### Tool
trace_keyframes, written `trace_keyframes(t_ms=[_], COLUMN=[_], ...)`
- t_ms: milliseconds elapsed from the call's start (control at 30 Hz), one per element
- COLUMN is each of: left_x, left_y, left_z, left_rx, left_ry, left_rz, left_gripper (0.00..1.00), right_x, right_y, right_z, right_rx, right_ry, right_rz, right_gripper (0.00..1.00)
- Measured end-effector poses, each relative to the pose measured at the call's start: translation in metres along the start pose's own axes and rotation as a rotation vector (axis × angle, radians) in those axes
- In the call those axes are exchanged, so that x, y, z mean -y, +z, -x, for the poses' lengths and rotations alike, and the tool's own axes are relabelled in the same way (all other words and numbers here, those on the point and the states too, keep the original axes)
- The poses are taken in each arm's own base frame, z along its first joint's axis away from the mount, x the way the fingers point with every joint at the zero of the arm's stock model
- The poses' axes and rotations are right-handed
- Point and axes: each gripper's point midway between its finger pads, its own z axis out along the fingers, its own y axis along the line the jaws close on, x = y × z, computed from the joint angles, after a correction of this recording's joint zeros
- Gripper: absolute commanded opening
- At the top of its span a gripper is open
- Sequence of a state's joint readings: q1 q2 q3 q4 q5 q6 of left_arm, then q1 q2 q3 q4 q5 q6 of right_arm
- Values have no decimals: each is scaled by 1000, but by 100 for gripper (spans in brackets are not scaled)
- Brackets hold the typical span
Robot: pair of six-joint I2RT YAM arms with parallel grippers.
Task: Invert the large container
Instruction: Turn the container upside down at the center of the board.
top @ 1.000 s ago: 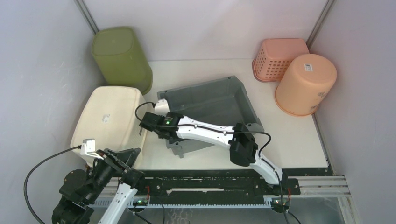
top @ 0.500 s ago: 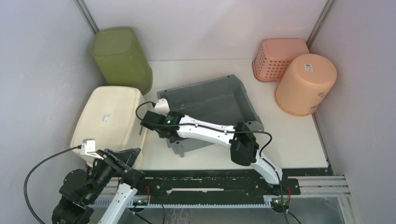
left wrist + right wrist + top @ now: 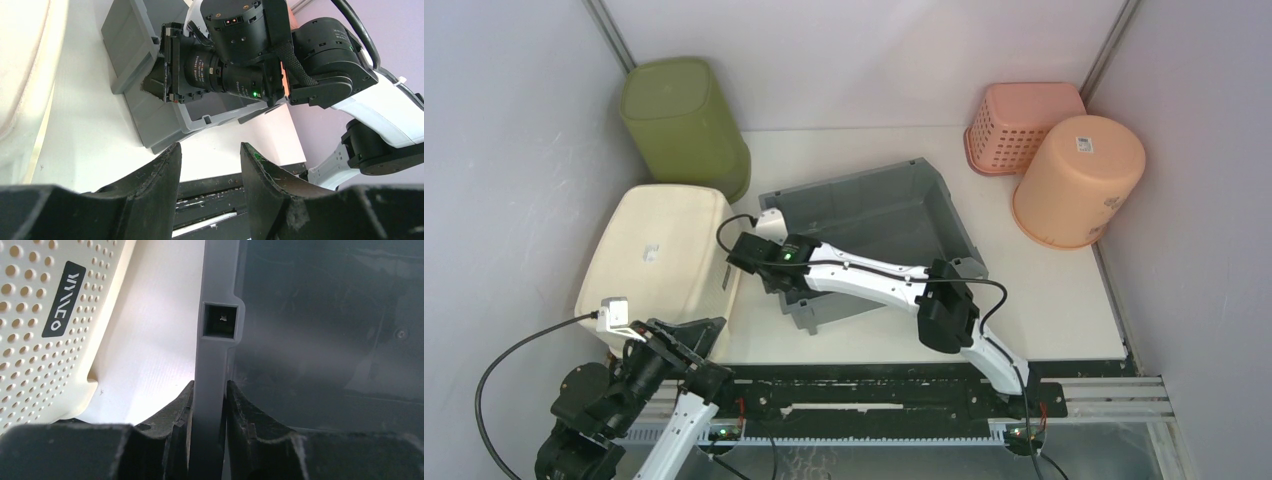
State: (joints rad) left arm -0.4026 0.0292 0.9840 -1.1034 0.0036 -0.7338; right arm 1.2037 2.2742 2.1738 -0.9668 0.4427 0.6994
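The large container (image 3: 894,215) is a grey open-topped bin in the middle of the table, its mouth facing up and slightly tipped. Its left rim (image 3: 212,365) stands between the fingers of my right gripper (image 3: 776,272), which press it from both sides. The left wrist view shows that same gripper (image 3: 159,87) clamped at the bin's edge (image 3: 130,55). My left gripper (image 3: 210,150) hangs high at the near left corner, open and empty, apart from the bin. Seen from above, the left gripper (image 3: 702,335) sits just in front of the cream basket.
A cream perforated basket (image 3: 659,255) lies upside down close beside the bin's left side, also in the right wrist view (image 3: 45,330). A green bin (image 3: 684,120) stands at the back left. A pink basket (image 3: 1024,120) and an orange bucket (image 3: 1079,180) sit at the back right.
My right gripper and forearm have barely moved at the bin's left rim. The left arm has not moved.
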Motion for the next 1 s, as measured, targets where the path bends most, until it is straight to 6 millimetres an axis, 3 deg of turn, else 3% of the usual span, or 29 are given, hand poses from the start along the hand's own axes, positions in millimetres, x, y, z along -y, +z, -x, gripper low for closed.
trace_keyframes(t_ms=[67, 667, 1000], left_x=[0, 0, 0], left_y=[0, 0, 0], left_z=[0, 0, 0], left_rx=[0, 0, 0], left_ry=[0, 0, 0], left_rz=[0, 0, 1], left_gripper=[52, 52, 52], right_x=[-1, 3, 2], right_y=[1, -8, -62], right_z=[1, 9, 47], right_rx=[-1, -30, 15], right_ry=[3, -7, 47], right_rz=[6, 68, 219], right_gripper=[0, 0, 0])
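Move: The grey container's left rim is already pinched in the right gripper; the container's middle lies about 19 cm to the right, 5 cm ahead and roughly 7 cm below that gripper. The upturned cream basket stands about 20 cm to the gripper's left, level with it, and the green bin about 20 cm ahead and 14 cm left. From the left gripper, the container's middle is some 21 cm ahead, 24 cm right and well below, about 20 cm. Keep the right gripper shut on the grey container's left rim and, after a brief near-standstill, raise it almost straight up about 8 cm, faster and faster. Roll the wrist so its left side comes up some 10 degrees, with a slight counter-clockwise turn, lifting that side away from the table beside the cream basket. ##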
